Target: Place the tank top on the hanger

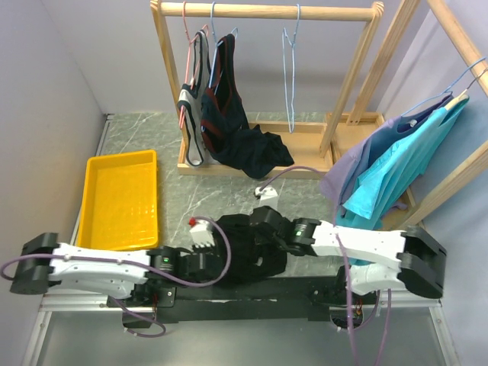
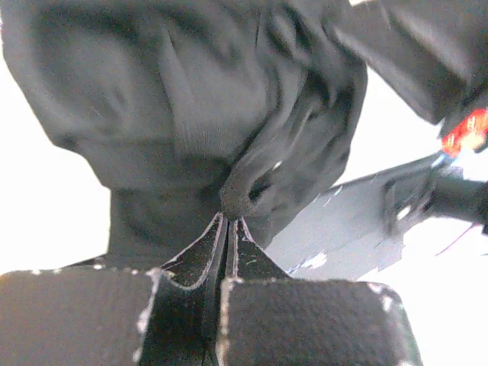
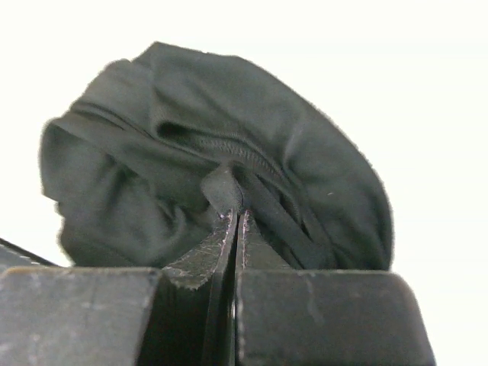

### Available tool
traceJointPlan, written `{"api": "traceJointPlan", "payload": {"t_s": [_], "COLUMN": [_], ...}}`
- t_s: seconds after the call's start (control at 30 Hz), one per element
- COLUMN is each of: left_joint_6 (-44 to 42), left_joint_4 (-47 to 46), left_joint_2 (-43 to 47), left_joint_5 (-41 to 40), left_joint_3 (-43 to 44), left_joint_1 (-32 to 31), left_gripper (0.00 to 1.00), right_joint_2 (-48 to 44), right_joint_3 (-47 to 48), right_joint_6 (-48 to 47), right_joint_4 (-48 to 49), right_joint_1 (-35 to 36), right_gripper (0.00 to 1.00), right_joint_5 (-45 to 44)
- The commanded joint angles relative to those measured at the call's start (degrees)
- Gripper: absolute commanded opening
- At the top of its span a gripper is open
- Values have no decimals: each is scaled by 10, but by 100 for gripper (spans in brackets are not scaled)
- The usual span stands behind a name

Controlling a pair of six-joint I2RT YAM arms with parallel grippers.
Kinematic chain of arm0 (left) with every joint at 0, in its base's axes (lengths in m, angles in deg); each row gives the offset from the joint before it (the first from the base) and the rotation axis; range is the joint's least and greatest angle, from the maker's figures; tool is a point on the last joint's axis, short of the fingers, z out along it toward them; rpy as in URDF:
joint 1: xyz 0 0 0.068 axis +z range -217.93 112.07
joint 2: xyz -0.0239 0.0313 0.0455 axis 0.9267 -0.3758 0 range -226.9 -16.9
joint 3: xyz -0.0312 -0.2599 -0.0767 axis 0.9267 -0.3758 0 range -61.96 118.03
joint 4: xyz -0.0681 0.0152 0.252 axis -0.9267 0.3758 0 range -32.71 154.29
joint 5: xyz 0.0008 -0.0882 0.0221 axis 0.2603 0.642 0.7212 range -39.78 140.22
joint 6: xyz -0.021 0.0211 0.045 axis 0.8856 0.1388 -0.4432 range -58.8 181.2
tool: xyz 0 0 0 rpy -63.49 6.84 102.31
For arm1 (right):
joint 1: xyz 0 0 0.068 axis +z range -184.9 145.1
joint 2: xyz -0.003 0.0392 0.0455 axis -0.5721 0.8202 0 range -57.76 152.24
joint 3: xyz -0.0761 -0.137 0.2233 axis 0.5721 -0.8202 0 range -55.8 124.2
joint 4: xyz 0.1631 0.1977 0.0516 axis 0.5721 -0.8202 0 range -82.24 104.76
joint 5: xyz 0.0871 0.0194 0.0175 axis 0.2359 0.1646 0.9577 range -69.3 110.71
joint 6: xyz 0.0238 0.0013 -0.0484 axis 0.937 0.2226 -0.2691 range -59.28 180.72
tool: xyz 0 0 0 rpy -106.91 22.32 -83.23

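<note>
The black tank top (image 1: 245, 245) lies bunched on the table between the two arms, near the front edge. My left gripper (image 1: 217, 258) reaches in from the left and is shut, pinching a fold of the tank top (image 2: 229, 137) at its tips (image 2: 229, 219). My right gripper (image 1: 268, 230) comes in from the right and is shut on a narrow strap of the tank top (image 3: 229, 160) at its tips (image 3: 235, 214). The light-blue wire hanger (image 1: 290, 72) hangs bare on the wooden rack's rail at the back, far from both grippers.
A yellow tray (image 1: 97, 200) sits at the left. The wooden rack (image 1: 267, 11) also carries a pink hanger with a grey-black top (image 1: 192, 107) and a red-trimmed dark top (image 1: 229, 114). Teal and lavender garments (image 1: 393, 164) hang at the right. A small white part sits on my right gripper.
</note>
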Motion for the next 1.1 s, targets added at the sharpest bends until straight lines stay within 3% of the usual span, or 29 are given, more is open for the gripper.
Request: {"api": "traceJointPlan", "payload": {"t_s": [0.0,0.07,0.23,0.37,0.47,0.63,0.83,0.93,1.07], "left_joint_6": [39,18,-197,-420,-510,-576,-599,-592,-549], "left_joint_4": [158,172,104,-8,-48,-53,-12,10,50], "left_joint_2": [99,123,140,118,85,4,-60,-58,-18], "left_joint_5": [-156,-202,-251,-219,-161,-77,-14,7,45], "left_joint_3": [62,100,223,337,443,620,752,749,677], "left_joint_1": [-2,16,126,219,277,311,316,317,317], "left_gripper": [1,1,1,1,1,1,1,1,1], "right_joint_2": [-79,-115,-170,-171,-161,-140,-110,-113,-159], "right_joint_3": [66,100,204,296,371,495,618,615,518], "right_joint_6": [-1,-13,-55,-118,-168,-251,-297,-279,-196], "right_joint_4": [-37,-49,-50,-41,-28,-1,0,-24,-61], "right_joint_1": [-4,-3,-3,-4,-15,-33,-34,-34,-35], "right_gripper": [0,0,0,0,0,0,0,0,0], "right_joint_5": [-68,-84,-155,-220,-251,-277,-280,-268,-235]}}
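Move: On the far rack, the empty blue hanger hangs about 38 cm ahead of the left hand, 15 cm to its right and 40 cm above. From the right hand it is roughly 28 cm ahead, 8 cm to the right and 40 cm up. The black tank top, already pinched by both, has its middle some 8 cm ahead, 5 cm right and 4 cm below the left hand. The red-trimmed tank hangs about 20 cm left of the hanger, level with it in depth, its middle some 15 cm lower. Hoisting the black tank top by its two pinched spots, both hands climb fast, about 50 cm, towards the rack while the wrists tilt up some 50 degrees. The left hand also swings some 15 cm forward and to the left, and the right drifts outward to its right and a little forward, so they part as they rise; all fingers stay shut on the cloth. ##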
